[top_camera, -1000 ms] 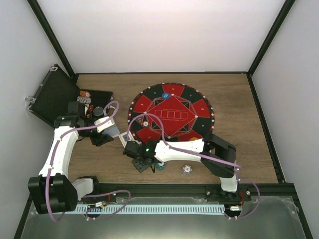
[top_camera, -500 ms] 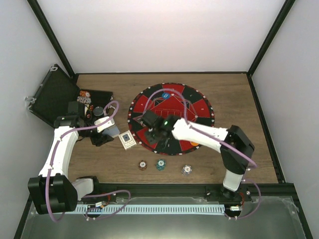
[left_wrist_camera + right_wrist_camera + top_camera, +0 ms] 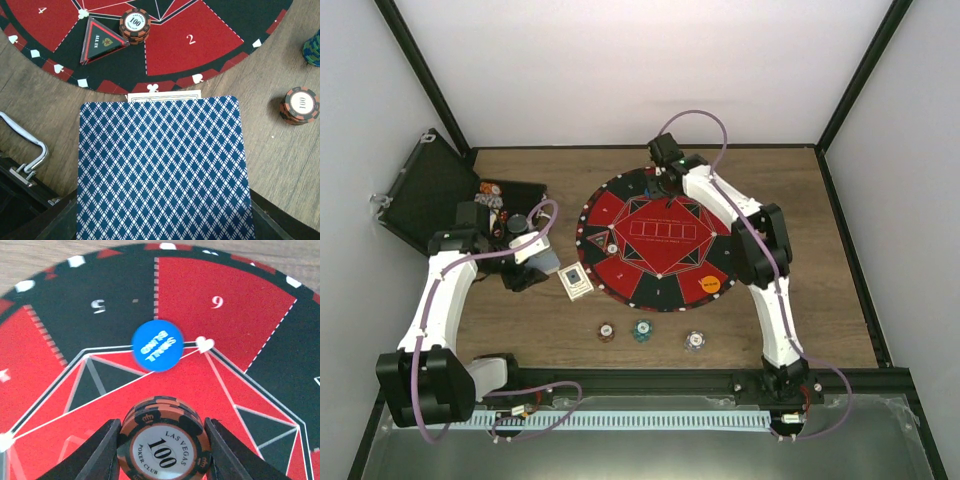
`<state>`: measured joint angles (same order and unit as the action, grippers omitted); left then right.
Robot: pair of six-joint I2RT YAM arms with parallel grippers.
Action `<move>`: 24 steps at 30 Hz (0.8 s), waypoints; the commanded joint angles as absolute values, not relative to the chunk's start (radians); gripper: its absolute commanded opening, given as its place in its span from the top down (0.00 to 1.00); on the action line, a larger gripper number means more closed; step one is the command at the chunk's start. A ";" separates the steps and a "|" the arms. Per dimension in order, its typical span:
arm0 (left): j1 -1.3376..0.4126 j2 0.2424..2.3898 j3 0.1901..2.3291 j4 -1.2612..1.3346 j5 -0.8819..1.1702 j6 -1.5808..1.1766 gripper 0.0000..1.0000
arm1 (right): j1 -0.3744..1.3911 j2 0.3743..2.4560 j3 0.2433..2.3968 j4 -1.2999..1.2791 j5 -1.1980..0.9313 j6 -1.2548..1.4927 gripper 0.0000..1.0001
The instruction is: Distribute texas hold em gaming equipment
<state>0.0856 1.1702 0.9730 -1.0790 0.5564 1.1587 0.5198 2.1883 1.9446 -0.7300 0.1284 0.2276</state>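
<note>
My left gripper (image 3: 548, 266) hovers beside the black case, shut on a deck of playing cards (image 3: 162, 170) with a blue diamond-patterned back that hides its fingers. Just under it, a small deck (image 3: 577, 282) lies on the wood by the mat's left edge. My right gripper (image 3: 667, 185) reaches over the far side of the round mat (image 3: 720, 215), shut on a stack of brown 100 chips (image 3: 162, 445). A blue small-blind disc (image 3: 159, 345) lies just ahead of it, near sections 5 and 6. Another brown chip stack (image 3: 135, 25) sits on the mat beside a triangular marker (image 3: 102, 42).
Three chip stacks stand on the wood near the front: brown (image 3: 607, 331), green (image 3: 642, 330) and white (image 3: 694, 341). An orange disc (image 3: 711, 284) lies on the mat's near right. The open black case (image 3: 430, 195), with chips inside, stands at the far left.
My right arm has swung from the brown chips near the front edge, across the mat, to its far side with a chip stack. The left arm has not moved.
</note>
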 commanded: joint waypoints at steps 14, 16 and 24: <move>0.090 1.183 1.033 -1.077 0.605 1.169 0.89 | 0.456 2.456 2.125 -0.778 0.056 0.237 0.72; 0.089 1.178 1.032 -1.081 0.611 1.169 0.89 | 0.456 2.456 2.124 -0.783 0.061 0.241 0.57; 0.089 1.185 1.034 -1.086 0.615 1.163 0.89 | 0.460 2.378 2.128 -0.826 0.116 0.253 0.20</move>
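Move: The 100 chip stack already in the right fingers is bound for a bare spot on the red mat, some 3 cm ahead of the right hand, 2 cm to its right and 10 cm below. The SMALL BLIND disc lies about 5 cm beyond that spot and 3 cm to its left; an earlier 100 stack lies roughly 11 cm back and 11 cm left of the hand. From the left hand the spot is around 27 cm ahead, 32 cm right, 12 cm below. The 100 chip stack is lowered about 9 cm by the right hand onto the mat just short of the SMALL BLIND disc, first slanting some 3 cm forward and a little right, then easing back slightly as the fingers tip about 10 degrees steeper. Once down, the hand stays low and spreads its fingers wide, letting go of the stack. ##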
